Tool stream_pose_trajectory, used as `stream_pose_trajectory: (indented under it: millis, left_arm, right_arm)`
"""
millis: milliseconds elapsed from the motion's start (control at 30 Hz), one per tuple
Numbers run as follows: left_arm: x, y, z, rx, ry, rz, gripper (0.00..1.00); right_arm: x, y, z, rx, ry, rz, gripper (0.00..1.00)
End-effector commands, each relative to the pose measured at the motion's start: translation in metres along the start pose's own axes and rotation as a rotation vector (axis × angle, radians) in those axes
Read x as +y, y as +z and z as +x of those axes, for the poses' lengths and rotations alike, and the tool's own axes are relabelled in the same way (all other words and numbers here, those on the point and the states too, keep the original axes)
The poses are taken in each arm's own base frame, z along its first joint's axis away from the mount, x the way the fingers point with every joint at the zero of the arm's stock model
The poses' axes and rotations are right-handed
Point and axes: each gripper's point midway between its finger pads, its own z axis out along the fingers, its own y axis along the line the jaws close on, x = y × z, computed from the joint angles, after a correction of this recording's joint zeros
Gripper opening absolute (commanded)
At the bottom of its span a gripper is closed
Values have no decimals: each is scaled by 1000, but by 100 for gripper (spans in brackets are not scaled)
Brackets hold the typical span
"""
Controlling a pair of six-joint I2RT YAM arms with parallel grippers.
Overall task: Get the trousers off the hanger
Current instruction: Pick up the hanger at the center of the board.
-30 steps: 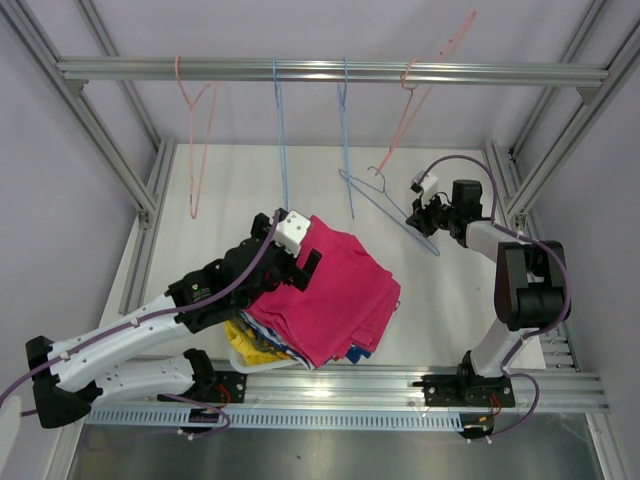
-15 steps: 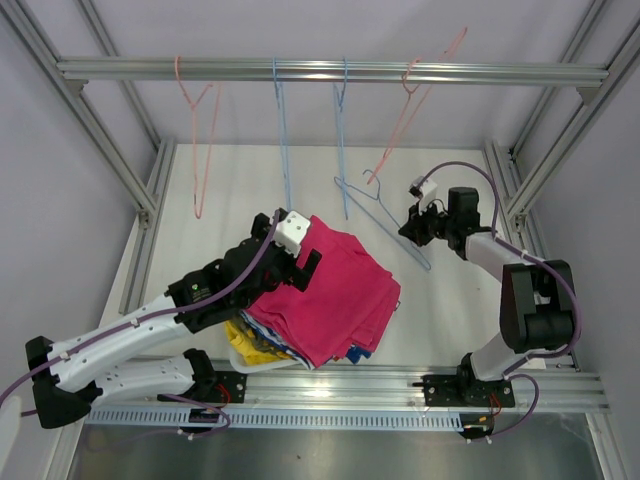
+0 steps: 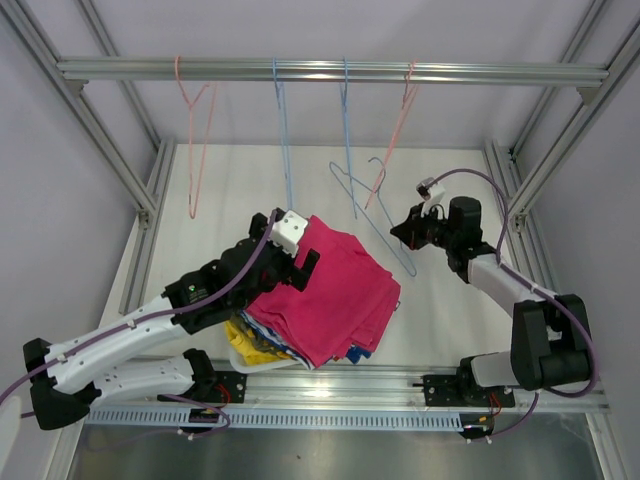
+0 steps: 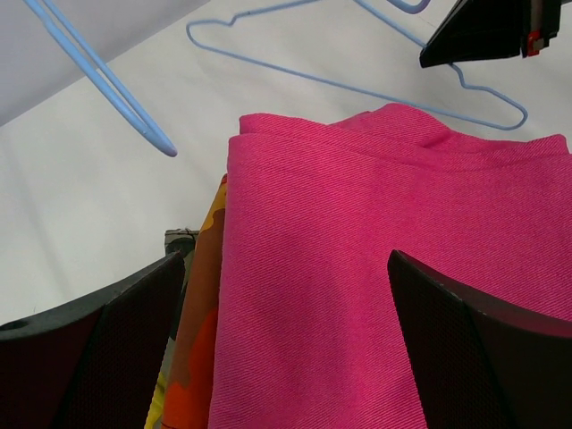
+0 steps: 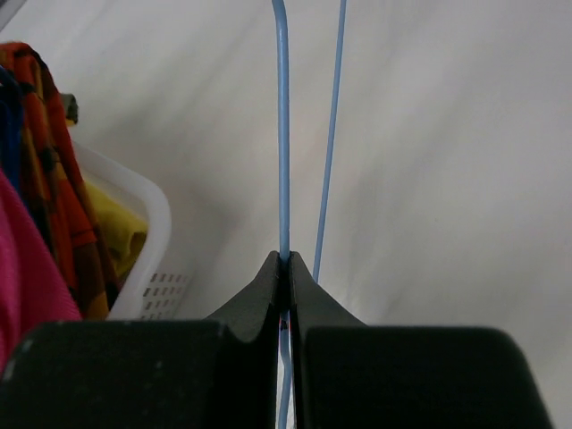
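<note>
The trousers lie folded in a pile with the magenta pair (image 3: 335, 295) on top. In the left wrist view the same magenta cloth (image 4: 375, 268) fills the frame, with an orange-patterned pair (image 4: 192, 357) at its left edge. My left gripper (image 3: 298, 250) hovers over the pile's far end, and its wide-open jaws (image 4: 286, 259) straddle the magenta cloth without closing on it. My right gripper (image 3: 397, 238) is shut on the wire of a bare blue hanger (image 3: 365, 215), held off the table to the right of the pile. The right wrist view shows that wire (image 5: 284, 134) pinched between the closed fingers (image 5: 286, 259).
The pile sits in a white basket (image 3: 240, 362) near the front rail; its rim (image 5: 147, 232) shows in the right wrist view beside orange-black cloth (image 5: 54, 134). Empty hangers hang from the top rail: pink (image 3: 195, 130), blue (image 3: 283, 130), blue (image 3: 345, 130) and pink (image 3: 395, 130).
My right gripper has carried the blue hanger to the left and upward. The right-hand pink hanger has swung down from its tilt. The left arm has not moved.
</note>
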Motion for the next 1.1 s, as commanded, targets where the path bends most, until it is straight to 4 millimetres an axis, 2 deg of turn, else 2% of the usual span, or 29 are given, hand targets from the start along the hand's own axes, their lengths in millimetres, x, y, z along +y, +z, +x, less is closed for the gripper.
stream_pose_trajectory:
  millis: [0,233,333,533,667,867,1000,1067]
  left_arm:
    - [3,-9,-24,-61,-39,12,99]
    - [7,-12,-27,-77,-43,0,99]
    - [7,-13,-28,-81,-45,3,99]
    - [6,-14,-26,-77,-44,7,99]
    - [7,-15,-29,-85,-48,6,99]
    - [8,-15,-29,-85,-48,3,99]
    - [8,-15,-28,-84,-49,3,99]
    - [8,-15,-29,-85,-51,5,100]
  right_arm:
    - [9,-8,-42,-149,-6,14,0]
    - [9,-13,-59,-215,50,69,0]
    - [13,-15,-61,-217,54,94,0]
    - [18,-28,-67,-262,68,167,0]
    - [24,-42,-82,-349,73,180,0]
    - [15,-50,-88,-365,99,258,0]
    - [2,-62,-94,-404,131,386,0]
    - [5,-67,-95,-401,120,416,0]
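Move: The right hand already pinches the blue hanger; its goal, the bare stretch of rail right of the pink hanger, is roughly 10 cm ahead, 9 cm right and 32 cm up. That pink hanger hangs swung askew, its middle about 8 cm ahead, 4 cm left and 20 cm up; the next hanging blue hanger is some 8 cm ahead, 11 cm left, 20 cm up. The pink trousers lie 12 cm back, 15 cm left, 8 cm below. From the left hand the rail spot is about 22 cm ahead, 30 cm right, 20 cm up. Keeping its shut-fingered pinch on the blue hanger's wire, the right hand lifts it about 8 cm up towards the rail, then drifts a couple of centimetres right as the climb eases. The wrist turns clockwise throughout, some 25 degrees by the end, while the fingertips tip up slightly, swinging the hanger round beside the hanging pink one. ##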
